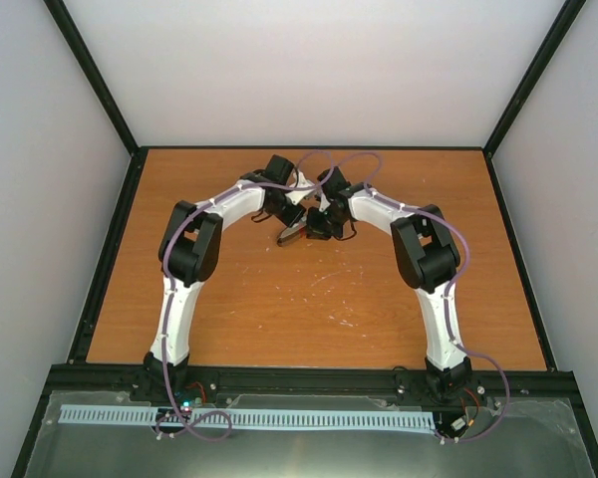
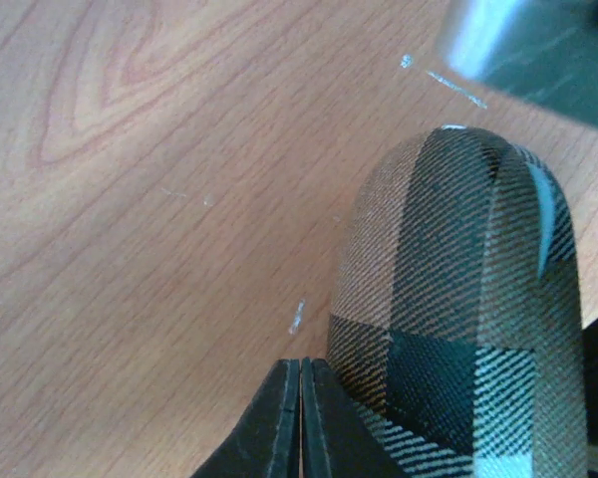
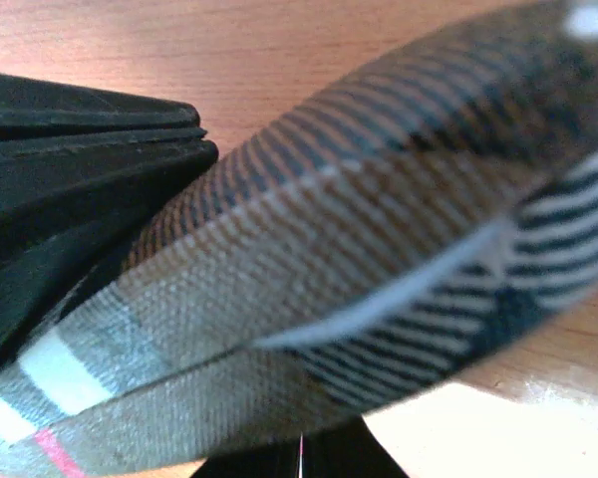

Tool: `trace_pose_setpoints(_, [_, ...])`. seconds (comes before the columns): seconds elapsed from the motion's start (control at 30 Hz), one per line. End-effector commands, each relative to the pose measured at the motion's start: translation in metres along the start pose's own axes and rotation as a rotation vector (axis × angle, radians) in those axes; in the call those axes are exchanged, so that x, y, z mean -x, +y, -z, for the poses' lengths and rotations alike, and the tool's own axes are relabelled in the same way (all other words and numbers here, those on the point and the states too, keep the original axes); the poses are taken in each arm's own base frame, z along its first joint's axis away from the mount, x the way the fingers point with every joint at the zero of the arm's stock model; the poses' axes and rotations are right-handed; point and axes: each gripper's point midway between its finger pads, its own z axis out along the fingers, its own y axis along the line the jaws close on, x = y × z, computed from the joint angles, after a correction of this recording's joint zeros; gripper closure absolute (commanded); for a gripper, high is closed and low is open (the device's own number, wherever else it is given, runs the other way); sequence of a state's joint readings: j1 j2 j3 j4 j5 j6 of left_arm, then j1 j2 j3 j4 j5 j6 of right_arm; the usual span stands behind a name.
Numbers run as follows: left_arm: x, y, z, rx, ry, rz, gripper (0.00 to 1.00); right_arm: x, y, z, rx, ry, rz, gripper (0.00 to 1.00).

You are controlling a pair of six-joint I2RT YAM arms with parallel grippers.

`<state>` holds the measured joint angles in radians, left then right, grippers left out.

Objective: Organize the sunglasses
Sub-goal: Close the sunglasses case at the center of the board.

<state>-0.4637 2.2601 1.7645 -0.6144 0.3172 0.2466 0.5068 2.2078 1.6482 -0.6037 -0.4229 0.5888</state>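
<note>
The brown oval case [image 1: 292, 235] with grey stripes lies closed on the table between both arms. It is at the right of the left wrist view [image 2: 458, 319] and fills the right wrist view [image 3: 339, 249]. A thin pale blue strip [image 2: 546, 214] shows along its seam. The sunglasses are hidden. My left gripper [image 2: 301, 366] is shut with nothing between its fingers, its right finger touching the case's side. My right gripper [image 3: 301, 453] is shut too, its tips just below the case's edge in its own view. In the top view the left gripper [image 1: 297, 221] and the right gripper [image 1: 317, 225] meet over the case.
The wooden table [image 1: 309, 299] has scuff marks near its middle. A black frame rail [image 1: 309, 378] runs along its near edge, and white walls stand at the back and sides. Black fingers of the left gripper [image 3: 80, 149] sit close against the case's left end.
</note>
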Motion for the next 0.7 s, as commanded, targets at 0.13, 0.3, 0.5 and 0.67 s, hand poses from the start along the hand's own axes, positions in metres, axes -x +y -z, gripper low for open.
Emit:
trace_pose_setpoints(0.13, [0.017, -0.070, 0.013, -0.121, -0.010, -0.098, 0.94, 0.033, 0.026, 0.007, 0.040, -0.128, 0.139, 0.97])
trace_pose_setpoints(0.3, [0.025, -0.045, 0.028, -0.060, -0.039, -0.087, 0.94, 0.007, -0.013, 0.034, -0.017, -0.140, 0.086, 0.97])
trace_pose_setpoints(0.5, [0.029, -0.047, 0.037, -0.074, -0.057, -0.076, 0.93, -0.009, -0.060, 0.074, -0.114, -0.190, 0.024, 0.97])
trace_pose_setpoints(0.67, [0.026, -0.050, 0.041, -0.071, -0.053, -0.075, 0.93, -0.010, -0.074, 0.095, -0.156, -0.225, 0.012, 0.97])
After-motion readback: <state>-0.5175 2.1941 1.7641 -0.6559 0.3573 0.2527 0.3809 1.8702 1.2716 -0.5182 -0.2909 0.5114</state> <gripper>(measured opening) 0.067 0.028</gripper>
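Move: The sunglasses case stands folded between the two hands. Its middle lies some 3 cm back and about 2 cm right of the left fingertips, roughly 1 cm below them. From the right fingertips the middle is about 4 cm to the left and 1 cm ahead, also about 1 cm lower. Nothing else stands near the case. Rightward, about 10 cm, the right hand pulls off the case after a brief press downward of under a centimetre, drawing back a little and lifting some 3 cm. The left hand first holds nearly still against the far-left side of the case, then rises about 3 cm while easing back and right. Both grippers stay practically shut. ##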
